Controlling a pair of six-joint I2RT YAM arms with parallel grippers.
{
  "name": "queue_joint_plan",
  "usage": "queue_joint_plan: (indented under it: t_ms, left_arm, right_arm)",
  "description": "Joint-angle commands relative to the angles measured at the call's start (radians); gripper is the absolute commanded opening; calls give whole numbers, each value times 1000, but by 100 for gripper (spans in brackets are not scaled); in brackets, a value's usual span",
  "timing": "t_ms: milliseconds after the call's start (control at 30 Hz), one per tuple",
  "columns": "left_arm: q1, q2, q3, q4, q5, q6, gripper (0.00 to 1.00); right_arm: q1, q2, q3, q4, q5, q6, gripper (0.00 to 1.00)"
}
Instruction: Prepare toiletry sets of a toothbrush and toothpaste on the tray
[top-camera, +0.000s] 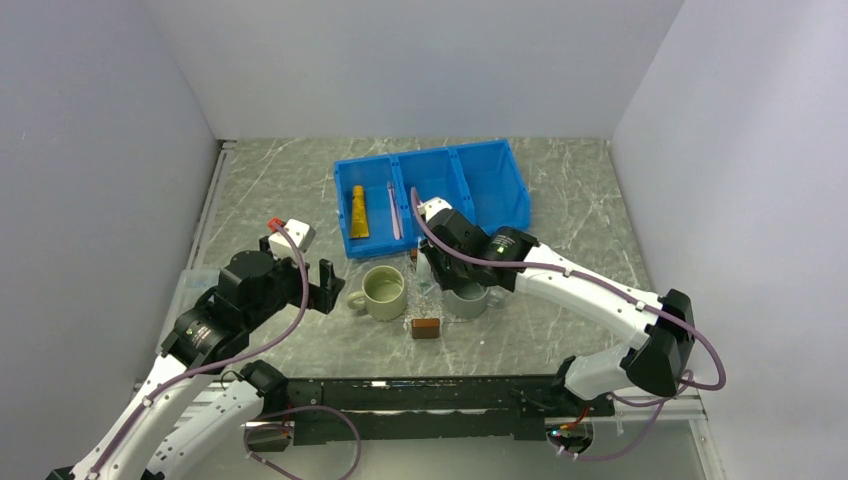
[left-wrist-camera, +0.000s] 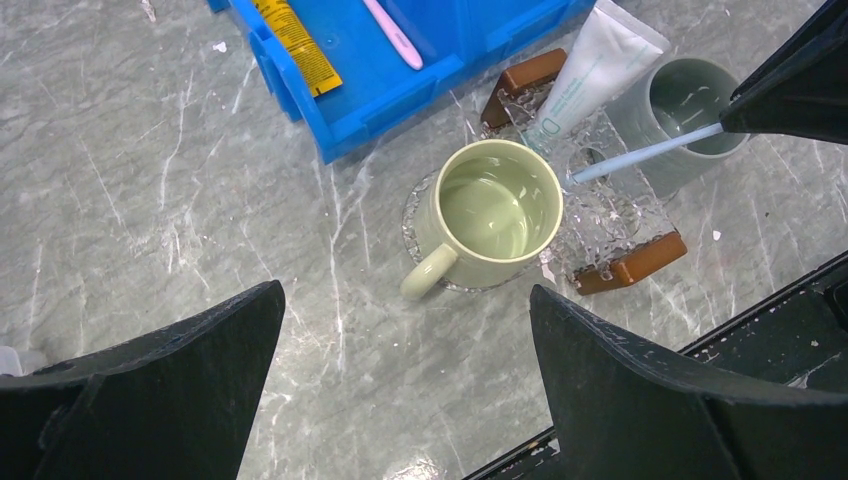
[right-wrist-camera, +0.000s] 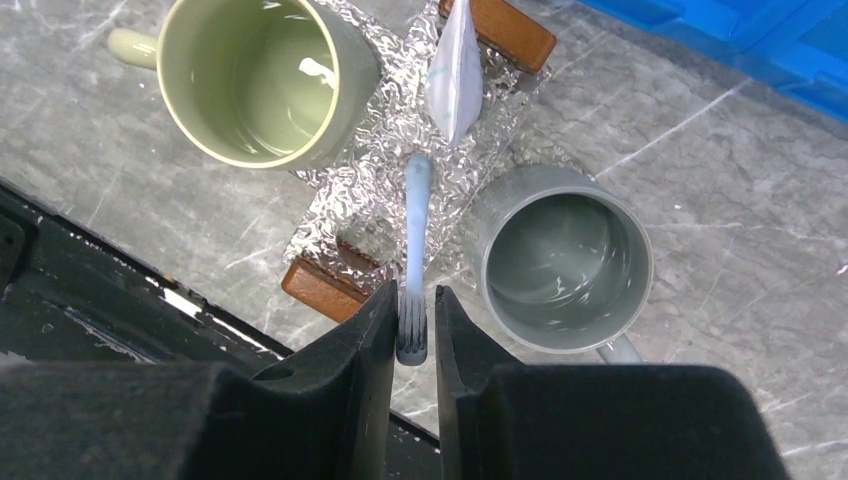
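Observation:
The clear tray (right-wrist-camera: 345, 215) with brown block handles lies between two mugs. On it a white toothpaste tube (right-wrist-camera: 455, 75) rests at the far end. A pale blue toothbrush (right-wrist-camera: 417, 230) slants down onto the tray, and its bristle head sits between the fingers of my right gripper (right-wrist-camera: 412, 295). The jaws stand slightly open, with a thin gap on the right side of the head. In the blue bin (top-camera: 480, 180) lie a yellow-orange toothpaste tube (top-camera: 358, 212) and a pink toothbrush (top-camera: 394, 210). My left gripper (left-wrist-camera: 405, 300) hangs wide open and empty, left of the tray.
A pale green mug (top-camera: 383, 290) stands against the tray's left side and a grey mug (top-camera: 466, 300) against its right side. The blue bin sits just behind the tray. A black rail runs along the table's near edge.

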Motion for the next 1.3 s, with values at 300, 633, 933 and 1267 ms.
queue_joint_plan:
  t_ms: [300, 633, 933, 1267]
  left_arm:
    - [4, 3, -1, 15, -16, 3, 99]
    - [4, 7, 0, 14, -17, 3, 99]
    - [5, 20, 1, 18, -21, 1, 99]
    - [6, 144, 58, 32, -26, -73, 99]
  right_arm:
    - [5, -11, 24, -16, 28, 9, 28]
    - [5, -23, 60, -16, 42, 7, 40]
    - [4, -32, 132, -19, 82, -9, 44]
    - [5, -54, 193, -38, 148, -32, 45]
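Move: The right hand is at the head of the blue toothbrush that stands slanting on the tray. The brush's middle lies roughly 3 cm ahead, 2 cm left and 7 cm below. The white toothpaste stands about 8 cm ahead and 3 cm left, the grey mug 3 cm ahead and 6 cm right, and the green mug 3 cm ahead and 11 cm left, all some 8 to 10 cm lower. From the left hand, the brush is about 21 cm right, 3 cm ahead and 12 cm below. The right fingers, already slack around the toothbrush's head, spread to nearly half open and come clear of it while the hand stays almost in place. The hand then lifts away, rising nearly 6 cm and drifting about 2 cm forward, its fingertips tilting up by some 5 to 10 degrees. ##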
